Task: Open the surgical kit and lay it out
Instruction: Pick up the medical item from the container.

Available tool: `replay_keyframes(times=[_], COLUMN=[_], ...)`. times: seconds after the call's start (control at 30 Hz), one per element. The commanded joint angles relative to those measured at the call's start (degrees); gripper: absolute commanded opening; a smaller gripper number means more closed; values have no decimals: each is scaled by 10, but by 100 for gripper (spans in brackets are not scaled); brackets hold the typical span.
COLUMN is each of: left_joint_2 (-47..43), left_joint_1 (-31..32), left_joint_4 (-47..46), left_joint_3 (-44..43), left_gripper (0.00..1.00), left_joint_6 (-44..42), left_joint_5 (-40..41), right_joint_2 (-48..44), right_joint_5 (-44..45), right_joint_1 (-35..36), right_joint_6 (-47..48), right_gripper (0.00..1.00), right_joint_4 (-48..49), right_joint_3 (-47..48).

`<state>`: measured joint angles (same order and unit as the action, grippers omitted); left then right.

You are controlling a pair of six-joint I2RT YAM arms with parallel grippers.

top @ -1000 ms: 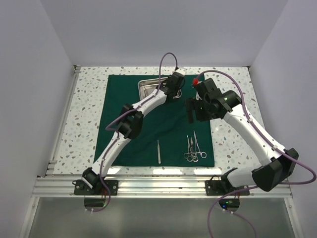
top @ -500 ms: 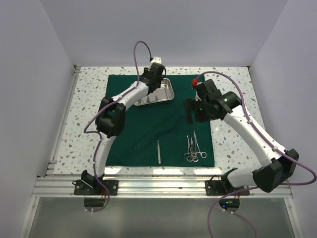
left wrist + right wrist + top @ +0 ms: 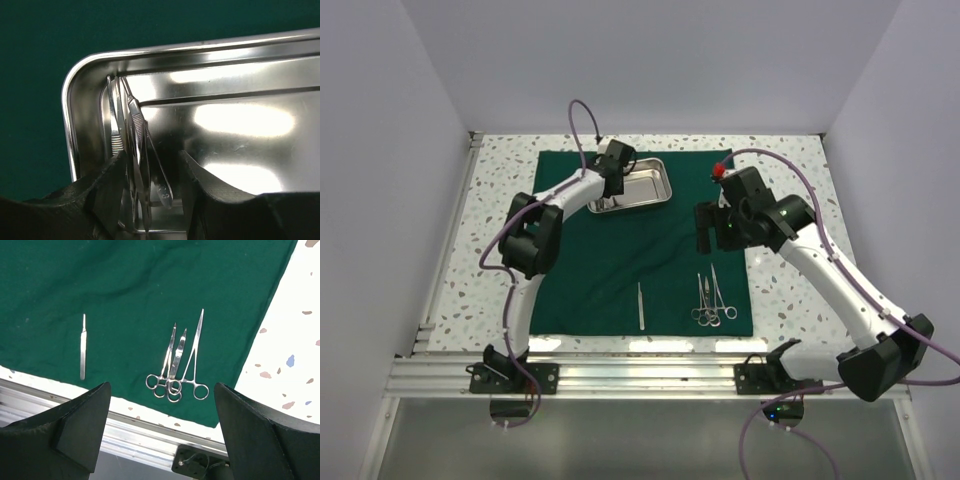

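Observation:
The dark green cloth lies spread flat on the table. At its far edge stands the steel tray. My left gripper is down at the tray's left end. In the left wrist view its jaws stand apart around steel tweezers leaning in the tray's corner, and the right finger is clear of them. My right gripper hangs wide open above the cloth, holding nothing. Scissor-handled clamps and a single thin tool lie near the cloth's front edge.
Speckled tabletop shows around the cloth. An aluminium rail runs along the near edge. White walls close in the left, right and back. The clamps and the thin tool lie at the front right of the cloth.
My left gripper has swung from the tray's right side over to its left end. The tray shifted slightly. The right arm has barely moved.

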<state>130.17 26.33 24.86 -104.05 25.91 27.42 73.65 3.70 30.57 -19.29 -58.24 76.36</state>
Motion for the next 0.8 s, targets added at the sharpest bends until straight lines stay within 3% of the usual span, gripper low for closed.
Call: replay_keyframes(times=[0.0, 0.47, 0.77], left_joint_2=[-19, 7, 37], left_joint_1=[-2, -6, -24], left_joint_4=[4, -15, -25], left_joint_3=[11, 61, 24], left_gripper=[49, 49, 20], left_joint_6=[36, 78, 71], left_joint_5=[-9, -58, -66], right_joint_2=[-24, -12, -5], right_joint_5=[2, 14, 12], right_joint_1=[-2, -2, -2], right_joint_6=[-4, 3, 2], right_gripper=[88, 88, 87], right_joint_4=[6, -19, -20], right_joint_3=[-9, 17, 13])
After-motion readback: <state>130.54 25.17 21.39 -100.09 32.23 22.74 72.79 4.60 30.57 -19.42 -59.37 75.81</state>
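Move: The left hand hangs half open over the left end of the metal tray. The slim instrument it goes for, in the heap there, lies about 3 cm below, 1 cm back and 1 cm to its left. The ridged tweezers lie some 3 cm left and level with the hand, the scalpel handle 2 cm ahead and 1 cm left, and the tray's middle about 5 cm right, 1 cm ahead. From the right hand the instrument is roughly 26 cm ahead, 23 cm left and 19 cm below. The left fingertips come in around a slim instrument in the heap and narrow on it from both sides, from half open to about a quarter. The hand first sinks about 2.5 cm into the tray while drawing back 1.5 cm, then stays low, easing forward 1 cm as the fingers close, with a slight roll that lowers its left side. ##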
